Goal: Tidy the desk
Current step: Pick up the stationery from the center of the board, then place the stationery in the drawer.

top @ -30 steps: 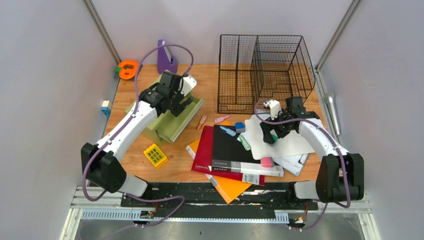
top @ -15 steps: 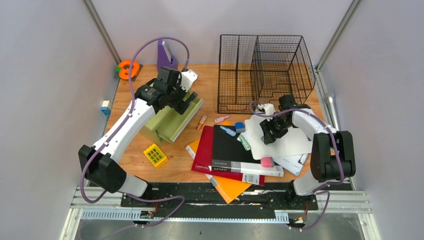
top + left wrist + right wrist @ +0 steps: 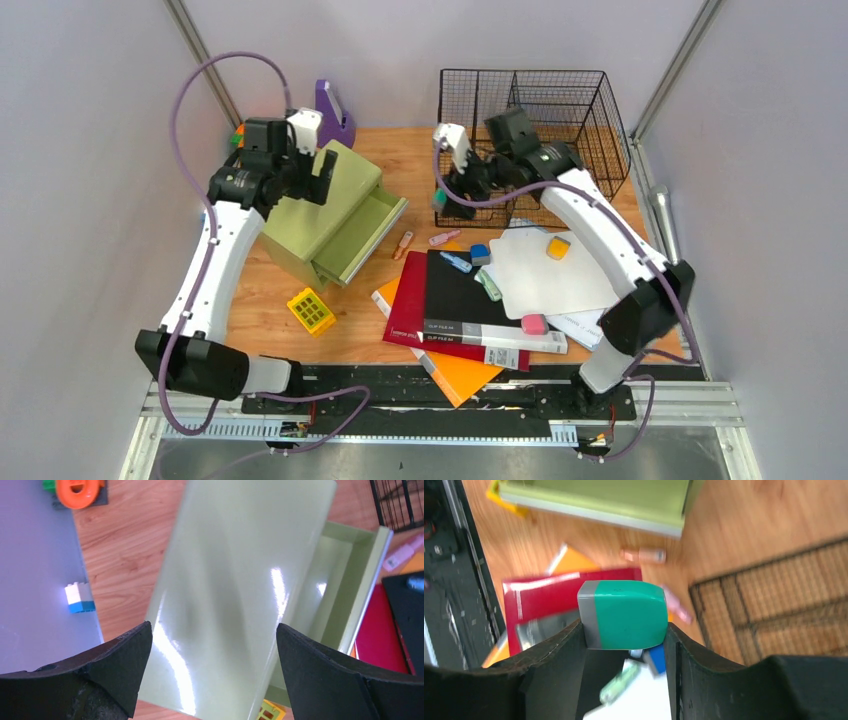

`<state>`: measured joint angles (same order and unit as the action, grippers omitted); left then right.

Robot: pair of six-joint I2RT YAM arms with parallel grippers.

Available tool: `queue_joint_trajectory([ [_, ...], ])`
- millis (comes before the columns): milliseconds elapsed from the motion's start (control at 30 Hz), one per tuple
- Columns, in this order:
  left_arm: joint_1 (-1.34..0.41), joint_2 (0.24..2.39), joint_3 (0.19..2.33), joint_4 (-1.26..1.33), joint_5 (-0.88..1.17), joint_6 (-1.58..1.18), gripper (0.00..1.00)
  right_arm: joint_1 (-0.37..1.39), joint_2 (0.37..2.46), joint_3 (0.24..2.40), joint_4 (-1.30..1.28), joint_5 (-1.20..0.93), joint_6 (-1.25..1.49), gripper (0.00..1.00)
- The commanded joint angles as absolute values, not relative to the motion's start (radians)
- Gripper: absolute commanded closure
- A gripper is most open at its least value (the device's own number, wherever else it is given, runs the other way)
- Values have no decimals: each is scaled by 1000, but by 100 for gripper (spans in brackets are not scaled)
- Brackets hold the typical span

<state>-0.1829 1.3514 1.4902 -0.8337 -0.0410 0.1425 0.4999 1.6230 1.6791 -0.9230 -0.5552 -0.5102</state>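
Note:
The desk [image 3: 265, 300] is a light wood top cluttered with stationery. My right gripper [image 3: 447, 192] hangs above the desk just left of the wire basket [image 3: 560, 120]. It is shut on a green eraser with a grey sleeve [image 3: 624, 615], squeezed between both fingers [image 3: 559, 650]. That eraser [image 3: 439, 201] shows at the gripper's left in the top view. My left gripper [image 3: 212, 670] is open and empty, high over a pale green drawer unit [image 3: 320, 205]. The unit's drawer [image 3: 340, 580] is pulled out toward the folders.
Red [image 3: 405, 300] and black [image 3: 460, 290] folders, an orange folder [image 3: 465, 375] and white paper [image 3: 545, 270] lie centre-right, with small erasers and clips around. A yellow block [image 3: 310, 310], purple stand [image 3: 333, 115], orange tape dispenser [image 3: 75, 490] and blue-white brick [image 3: 79, 597] sit left.
My right gripper shut on the green eraser on the white paper, lifted it and swung back-left. My left arm rose and drew back-left off the drawer.

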Motion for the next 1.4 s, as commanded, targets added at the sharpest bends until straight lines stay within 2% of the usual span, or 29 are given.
queue_joint_trajectory([
  [0,-115,1294,1550,-816,-20,48,0,580,1841,1943,-916,-560,-413,96],
  [200,-61,1256,1561,-804,-29,30,0,689,2100,2250,-912,-505,-395,96],
  [333,-57,1231,1547,-797,-27,35,0,741,2203,2333,-880,-433,-390,95],
  [400,-57,1219,1533,-787,-24,34,0,745,2227,2338,-852,-434,-368,90],
  [467,-57,1205,1517,-776,-22,36,0,747,2241,2339,-838,-440,-344,75],
  [600,-54,1191,1495,-764,-26,43,0,747,2217,2309,-836,-414,-328,24],
  [633,-55,1191,1492,-764,-24,43,0,748,2195,2296,-833,-398,-330,19],
  [833,-54,1194,1493,-760,-11,41,0,707,1971,2085,-828,-325,-373,13],
  [1167,-54,1190,1478,-757,78,65,0,445,1474,1386,-827,-278,-499,14],
  [1367,-54,1193,1486,-762,128,70,0,209,1414,1133,-817,-206,-577,17],
])
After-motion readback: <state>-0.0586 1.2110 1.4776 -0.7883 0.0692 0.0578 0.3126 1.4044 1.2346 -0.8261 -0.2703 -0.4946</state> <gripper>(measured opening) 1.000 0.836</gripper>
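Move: The open drawer of the green box, where the right hand is taking the held teal block, lies about 17 cm to its left, 4 ahead and 11 below. On the desk some 24 cm below it, the orange marker is about 8 cm left and 1 ahead, the pink marker 2 cm ahead and 0 sideways, the blue block 7 cm right and 1 back. From the left hand, the drawer is about 8 cm right, level ahead and 13 below. Right hand takes teal block 17 cm left to drawer, releases, returns 30 cm right; left hand rises aside. ##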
